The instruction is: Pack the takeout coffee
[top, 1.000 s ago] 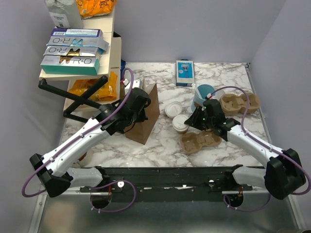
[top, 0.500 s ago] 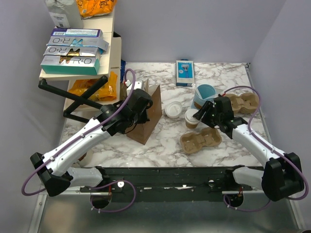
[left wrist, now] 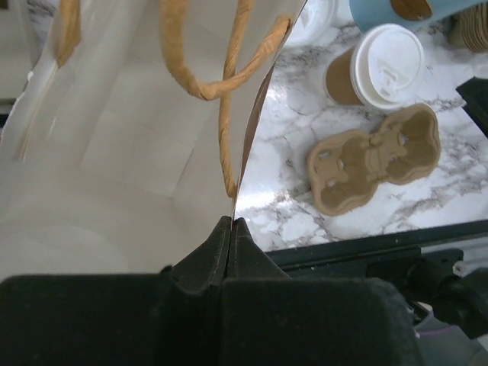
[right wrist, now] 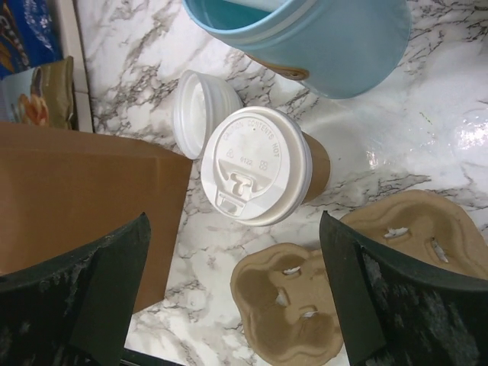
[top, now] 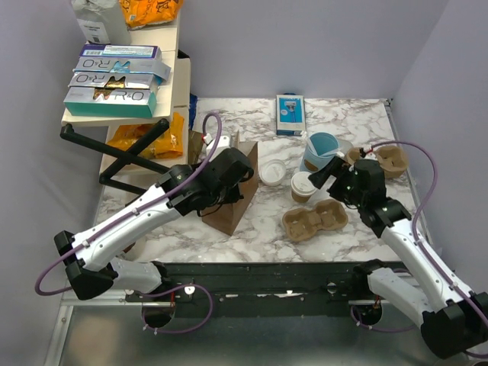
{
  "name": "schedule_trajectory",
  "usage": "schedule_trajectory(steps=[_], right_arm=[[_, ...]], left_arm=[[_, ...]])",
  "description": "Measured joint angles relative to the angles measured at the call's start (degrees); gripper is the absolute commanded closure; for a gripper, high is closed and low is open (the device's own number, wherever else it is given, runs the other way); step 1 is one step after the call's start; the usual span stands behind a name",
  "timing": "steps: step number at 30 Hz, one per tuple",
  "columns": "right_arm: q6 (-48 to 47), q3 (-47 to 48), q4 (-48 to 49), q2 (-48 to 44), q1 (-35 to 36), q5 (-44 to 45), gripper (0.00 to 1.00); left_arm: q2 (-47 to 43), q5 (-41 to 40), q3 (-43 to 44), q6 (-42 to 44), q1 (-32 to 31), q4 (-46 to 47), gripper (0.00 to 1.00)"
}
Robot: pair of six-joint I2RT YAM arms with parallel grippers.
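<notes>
The takeout coffee [top: 303, 185] is a tan paper cup with a white lid on it, standing upright on the marble between a loose white lid [top: 272, 171] and a light-blue mug [top: 322, 150]. My right gripper [top: 326, 174] hangs open just right of it; in its wrist view the coffee [right wrist: 255, 164] sits ahead of the gripper [right wrist: 234, 217], touching neither finger. My left gripper [left wrist: 230, 223] is shut on the rim of the brown paper bag [left wrist: 114, 137], holding the bag [top: 232, 194] open.
A pulp cup carrier [top: 315, 219] lies in front of the cup and a second carrier [top: 385, 162] at the far right. A blue box [top: 290, 114] lies at the back. Stacked boxes on a shelf [top: 114, 80] stand left.
The right gripper carried the cup to the right, set it upright, opened and drew back from it. The left arm shifted the bag a little to the right.
</notes>
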Motion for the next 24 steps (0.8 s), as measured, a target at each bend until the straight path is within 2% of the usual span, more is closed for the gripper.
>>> schedule_trajectory(steps=[3,4,5,6,7,8,11,13,17,24], right_arm=[[-0.5,-1.1,-0.3,-3.3,0.0,0.0,0.0],[-0.7,-1.4,-0.6,-4.3,0.0,0.0,0.0],[-1.0,-1.7,-0.9,-5.1,0.0,0.0,0.0],[-1.2,-1.9,-1.2,-5.8,0.0,0.0,0.0],[-1.6,-2.2,-1.5,-6.4,0.0,0.0,0.0],[-1.8,-2.4,-1.7,-7.0,0.0,0.0,0.0],[-2.7,-2.9,-2.6,-8.1,0.0,0.0,0.0],[-3.7,-3.1,-3.1,-8.5,0.0,0.0,0.0],[-6.2,-3.1,-3.5,-8.5,0.0,-0.8,0.0],[-11.8,-3.1,-3.5,-8.3,0.0,-2.5,0.0]], left_arm=[[0.3,-0.2,0.5,-3.6,-3.3,-1.3,1.0],[0.5,-0.3,0.6,-4.4,-4.2,-1.7,0.95],[0.6,-0.6,0.9,-5.8,-5.2,-2.4,0.78],[0.8,-0.7,1.2,-6.7,-6.0,-3.0,0.69],[0.8,-0.9,1.2,-7.6,-6.6,-3.3,0.64],[0.8,-1.1,1.3,-8.5,-7.4,-3.8,0.52],[0.9,-1.3,1.5,-10.1,-9.3,-5.0,0.35],[1.2,-1.4,2.5,-10.3,-10.0,-5.7,0.29],[1.3,-2.4,5.5,-9.6,-10.2,-6.9,0.01],[-1.1,-5.4,9.3,-3.9,-10.2,-7.1,0.01]])
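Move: The left hand has the paper bag's right-hand rim shut in its fingers; the bag's middle lies about 5 cm to its left, 3 cm ahead and 12 cm below. From there the lidded coffee cup is some 14 cm right and 6 cm ahead. The right hand hangs open above this cup, which is about 5 cm left, 1 cm ahead and 11 cm below; the cup tray lies 5 cm back and 1 cm left, the blue bucket 9 cm ahead and 1 cm left. Still pinching the bag's rim, the left hand drags the bag back about 4 cm and slightly right, then opens wide, lets go and rises some 5 cm off the rim, ending with its fingers tipped a little up. The right hand, empty and wide open, eases back about 3 cm from the blue bucket towards over the cup tray, rolling its left side down and turning slightly counter-clockwise. ##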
